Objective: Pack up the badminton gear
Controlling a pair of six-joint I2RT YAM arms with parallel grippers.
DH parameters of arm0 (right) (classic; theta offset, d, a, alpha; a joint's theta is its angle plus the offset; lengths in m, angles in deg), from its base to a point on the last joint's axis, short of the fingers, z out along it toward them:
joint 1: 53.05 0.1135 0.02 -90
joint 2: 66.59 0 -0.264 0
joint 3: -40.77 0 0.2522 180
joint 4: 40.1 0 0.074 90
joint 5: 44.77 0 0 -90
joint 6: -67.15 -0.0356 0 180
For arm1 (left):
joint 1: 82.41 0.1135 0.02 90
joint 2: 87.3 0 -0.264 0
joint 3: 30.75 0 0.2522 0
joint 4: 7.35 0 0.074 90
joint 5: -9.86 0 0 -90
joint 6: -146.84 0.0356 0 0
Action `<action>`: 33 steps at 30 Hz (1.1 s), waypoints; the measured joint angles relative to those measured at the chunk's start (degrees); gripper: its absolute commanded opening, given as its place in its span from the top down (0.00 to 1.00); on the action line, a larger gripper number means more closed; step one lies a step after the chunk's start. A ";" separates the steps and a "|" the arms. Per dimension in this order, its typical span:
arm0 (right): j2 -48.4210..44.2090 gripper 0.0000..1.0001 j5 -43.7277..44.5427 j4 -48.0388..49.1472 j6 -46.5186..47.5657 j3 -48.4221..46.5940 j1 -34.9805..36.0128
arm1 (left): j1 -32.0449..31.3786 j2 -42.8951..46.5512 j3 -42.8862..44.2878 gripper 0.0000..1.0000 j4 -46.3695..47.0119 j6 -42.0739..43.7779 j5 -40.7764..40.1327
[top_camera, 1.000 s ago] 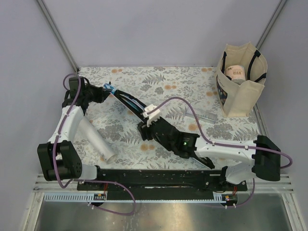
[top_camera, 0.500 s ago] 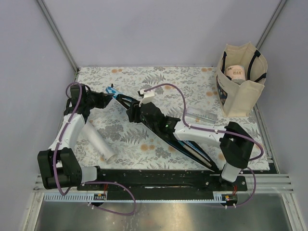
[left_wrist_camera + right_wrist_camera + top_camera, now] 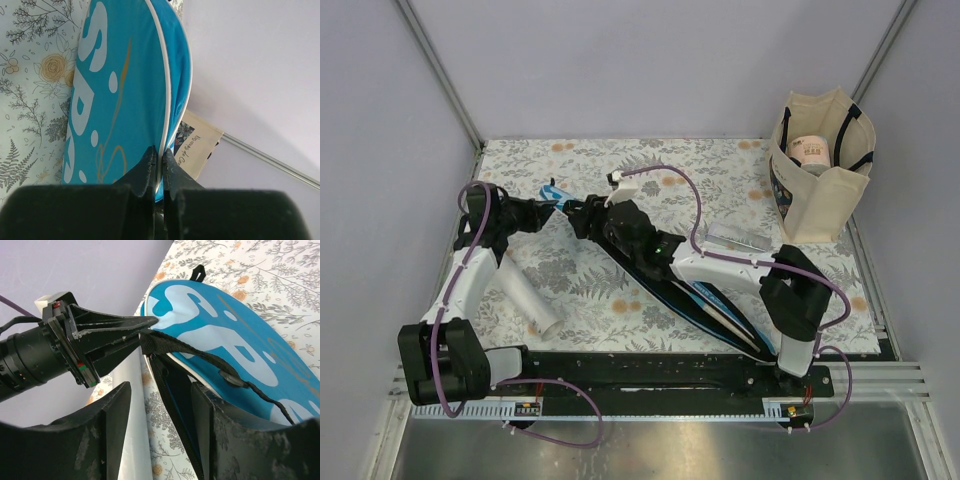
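Observation:
The blue "SPORT" cover [image 3: 670, 285] lies slantwise across the table from far left to near right. It also shows in the left wrist view [image 3: 120, 90] and the right wrist view [image 3: 235, 347]. My left gripper [image 3: 556, 207] is shut on the white piping at the cover's far end [image 3: 159, 159] and holds that edge up. My right gripper [image 3: 583, 216] is open right beside it, with its jaws [image 3: 160, 412] straddling the open zip edge under the black strap [image 3: 200, 357]. The white tube [image 3: 525, 295] lies near the left. The shuttlecock is out of view and the rackets are not clearly visible.
The beige tote [image 3: 820, 165] with black handles stands at the far right with a roll inside. A small clear packet [image 3: 740, 238] lies left of it. The white tube [image 3: 132, 410] lies beside my left arm. The left arm's wrist [image 3: 45, 352] is close by.
My right gripper has moved up along the cover to the far left, next to my left gripper. The left gripper has shifted slightly toward the near side, still gripping the cover's edge.

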 measured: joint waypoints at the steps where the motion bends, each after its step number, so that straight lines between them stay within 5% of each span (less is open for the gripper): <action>1: 0.33 0.42 -0.33 0.04 -0.46 -0.35 -0.13 | 0.00 0.13 -0.11 1.00 0.00 -0.13 0.00; 10: 4.22 0.52 -1.95 0.39 -3.28 -4.33 -0.24 | 0.00 1.29 -1.42 1.00 0.61 -0.66 0.04; 19: 5.01 1.00 -1.40 0.68 -4.94 -4.94 -0.39 | 0.00 2.25 -2.73 1.00 1.27 -1.42 0.17; 33: 3.61 1.00 -1.49 4.04 -3.96 -0.46 -0.46 | 0.13 2.29 -1.97 1.00 -0.92 -0.02 -1.68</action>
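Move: The open zip edge at the tip of the blue racket bag lies about 3 cm left and 1 cm ahead of the open right hand, near its height. The bag's black loop is some 8 cm ahead and 6 cm left of that hand; the white tube lies about 14 cm back, 14 cm left and 18 cm down. From the left hand, already gripping the bag tip, that zip edge is roughly 3 cm back and 3 cm right, about level. The right fingers shut fully from a bit over half open and seem to pinch the black zip edge just beside the left fingertips, after the hand eases about 2 cm left and 1 cm forward. It then starts drawing back, rightward and down by some 1.5 cm, while the left hand keeps its pinch on the bag tip, drifting back barely a centimetre. ##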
